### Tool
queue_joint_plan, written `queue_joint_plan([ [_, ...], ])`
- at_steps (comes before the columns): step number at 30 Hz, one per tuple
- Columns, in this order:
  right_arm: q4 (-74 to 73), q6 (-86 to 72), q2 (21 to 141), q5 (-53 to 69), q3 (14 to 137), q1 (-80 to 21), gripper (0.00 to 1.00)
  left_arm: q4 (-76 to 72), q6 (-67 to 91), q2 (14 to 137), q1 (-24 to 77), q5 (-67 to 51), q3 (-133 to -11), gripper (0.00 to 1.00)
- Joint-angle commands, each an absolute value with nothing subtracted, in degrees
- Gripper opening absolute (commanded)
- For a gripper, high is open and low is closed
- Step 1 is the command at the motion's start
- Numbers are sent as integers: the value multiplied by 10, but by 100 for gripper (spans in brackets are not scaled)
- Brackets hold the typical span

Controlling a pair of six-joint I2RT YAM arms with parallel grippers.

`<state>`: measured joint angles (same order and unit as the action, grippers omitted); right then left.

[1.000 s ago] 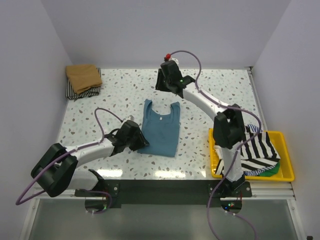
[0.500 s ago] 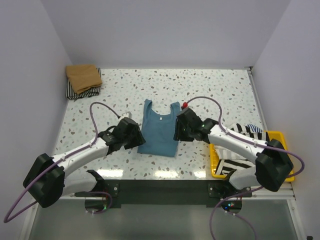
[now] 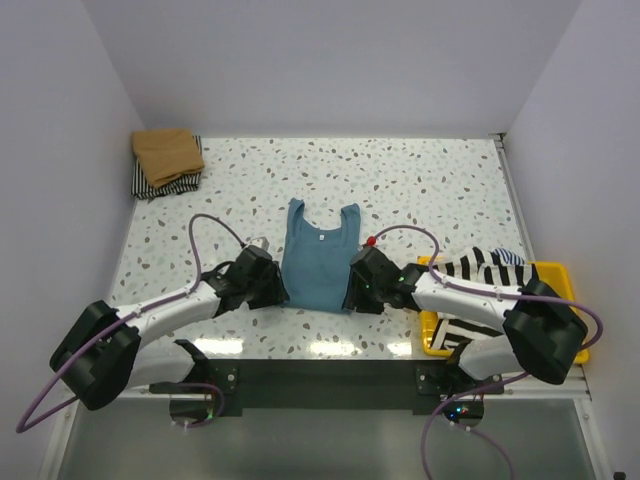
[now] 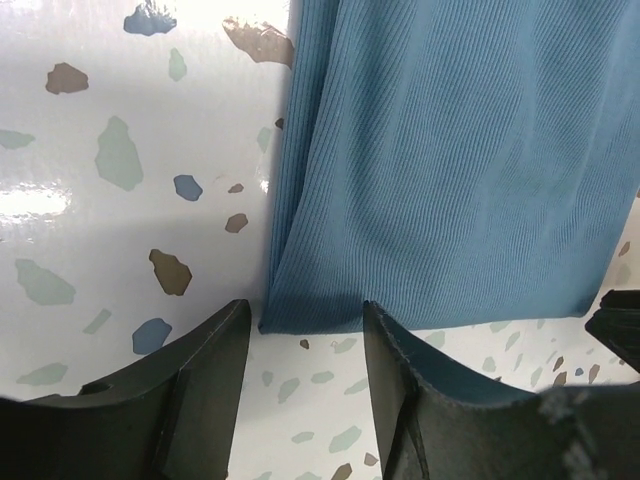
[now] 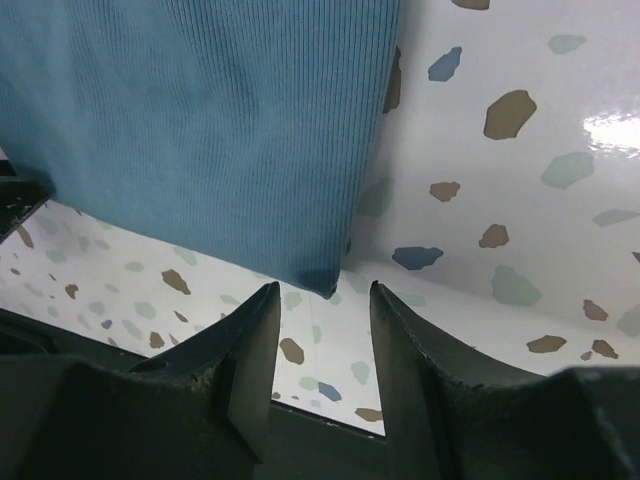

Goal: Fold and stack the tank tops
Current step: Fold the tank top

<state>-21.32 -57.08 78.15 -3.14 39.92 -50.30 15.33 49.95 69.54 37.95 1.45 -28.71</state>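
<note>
A teal-blue tank top (image 3: 320, 260) lies flat mid-table, neck toward the far side and hem toward me. My left gripper (image 3: 272, 290) sits low at the hem's near-left corner. In the left wrist view the left gripper (image 4: 305, 315) is open, and the corner of the teal top (image 4: 450, 170) lies just ahead of the gap, ungripped. My right gripper (image 3: 352, 290) is at the near-right hem corner. The right wrist view shows the right gripper (image 5: 322, 290) open, with the teal top's (image 5: 200, 120) corner just beyond its tips.
A folded tan top (image 3: 167, 152) rests on a striped one (image 3: 165, 183) at the back left corner. A yellow tray (image 3: 556, 268) at the near right holds striped tops (image 3: 490, 265), partly hidden by my right arm. The table's front edge runs close behind both grippers.
The right arm swung from the table's far side down to the teal top's near-right corner. The left gripper shifted to the near-left corner and its jaws opened wider.
</note>
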Motion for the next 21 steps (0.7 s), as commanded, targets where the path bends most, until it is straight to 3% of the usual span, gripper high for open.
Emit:
queue_joint_plan([
  [1, -159, -607, 787, -19, 385, -504, 45, 149, 500, 701, 381, 20, -263, 54],
  [21, -105, -634, 821, -23, 345, -504, 44, 126, 528, 718, 409, 4, -222, 19],
])
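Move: Just under the left fingers, about 1 cm down, lies the near-left hem corner of the blue tank top; the near-right corner sits some 13 cm to its right and about level. That right corner is roughly 2 cm below the right fingers, with the left corner about 13 cm to the right hand's left. The left strap end lies 24 cm ahead of the left hand and 2 cm to its right; the right strap end is about 24 cm straight ahead of the right hand. Closing from about half open to a fifth around the near-left hem corner, the left fingers gather the cloth as the hand slides about 1.5 cm right and eases slightly down. The right hand sinks about 1.5 cm and then edges as far left towards the other hand, its half-open fingers coming down astride the near-right corner, with a slight roll and no closing yet. ##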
